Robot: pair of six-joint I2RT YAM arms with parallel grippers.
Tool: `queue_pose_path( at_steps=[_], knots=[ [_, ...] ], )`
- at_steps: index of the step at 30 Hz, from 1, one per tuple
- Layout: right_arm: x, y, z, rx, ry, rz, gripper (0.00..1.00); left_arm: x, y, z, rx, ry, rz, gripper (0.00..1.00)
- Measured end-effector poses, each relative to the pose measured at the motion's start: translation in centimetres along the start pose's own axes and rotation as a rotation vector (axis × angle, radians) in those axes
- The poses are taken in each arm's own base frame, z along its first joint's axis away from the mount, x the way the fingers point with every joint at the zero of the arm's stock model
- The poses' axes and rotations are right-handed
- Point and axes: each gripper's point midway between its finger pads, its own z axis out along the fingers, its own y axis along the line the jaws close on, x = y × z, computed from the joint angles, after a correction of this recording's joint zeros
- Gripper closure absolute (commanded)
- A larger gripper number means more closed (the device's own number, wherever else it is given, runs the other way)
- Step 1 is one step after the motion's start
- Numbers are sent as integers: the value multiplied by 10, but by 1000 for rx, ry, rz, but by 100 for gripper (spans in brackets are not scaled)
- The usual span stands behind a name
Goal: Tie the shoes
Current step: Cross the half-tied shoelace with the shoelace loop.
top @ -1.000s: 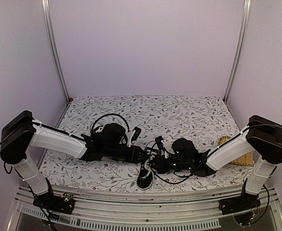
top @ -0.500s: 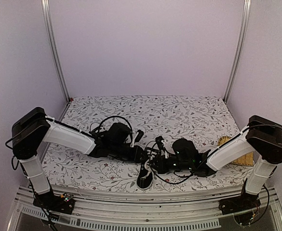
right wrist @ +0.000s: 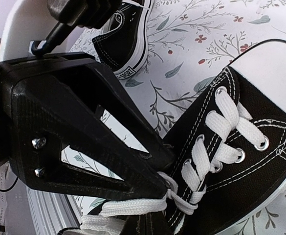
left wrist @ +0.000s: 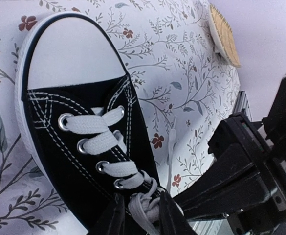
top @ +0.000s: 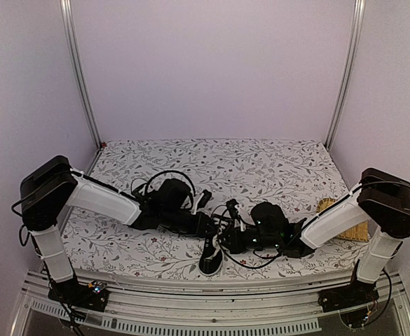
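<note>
One black shoe point(top: 210, 260) with a white toe cap lies near the table's front edge, toe toward the back. My two grippers meet over its top eyelets. In the left wrist view my left gripper point(left wrist: 140, 218) is closing on a bunch of white lace point(left wrist: 143, 209) at the top of that shoe point(left wrist: 79, 137). In the right wrist view my right gripper point(right wrist: 150, 225) sits shut at the bottom edge, and a flat lace strand point(right wrist: 133, 208) runs from the knot into it. The other shoe point(top: 202, 199) lies just behind on the table; the right wrist view shows this shoe point(right wrist: 125, 34) at its top.
A round woven wooden piece point(top: 331, 210) lies at the table's right side. The metal front rail point(top: 205, 288) runs close below the near shoe. A black cable point(top: 155, 171) loops over the left arm. The flowered cloth point(top: 261, 164) covers the table.
The left arm's elbow and forearm have shifted right and a little back, and its gripper has edged closer to the right one. The right arm and the shoes have stayed put.
</note>
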Motion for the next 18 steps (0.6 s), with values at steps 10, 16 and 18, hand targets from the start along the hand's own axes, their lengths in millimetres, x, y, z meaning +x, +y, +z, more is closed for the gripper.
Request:
queue_pose_path(
  at_steps=[10,16,18],
  knots=[
    [2,-1,-1,3,4,1,98,3,-7,2,57,7,-21,98],
    [3,-1,-1,2,8,1,98,5,-9,2,88,1,-37,100],
    [3,-1,-1,1,8,1,98,5,-9,2,90,-3,-42,100]
  ],
)
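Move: The half-tied shoelace lies right at the left fingertips, about 1 cm back, 1 cm to their right and 1 cm below. The white toe cap is some 14 cm ahead of that hand, 2 cm right and 5 cm lower; the other shoe lies roughly 19 cm left, 10 cm ahead and 4 cm below. From the right hand, already gripping the loop, the half-tied lace is about 2 cm ahead, 1 cm left and level. Back by just under 1 cm and slightly to the right, the left hand eases in over the half-tied lace. Its fingertips tip up by about 5 degrees while the fingers close from a quarter open to fully shut, seeming to pinch the strand beside the knot. The right hand stays in place, shut, and keeps its hold of the loop. ##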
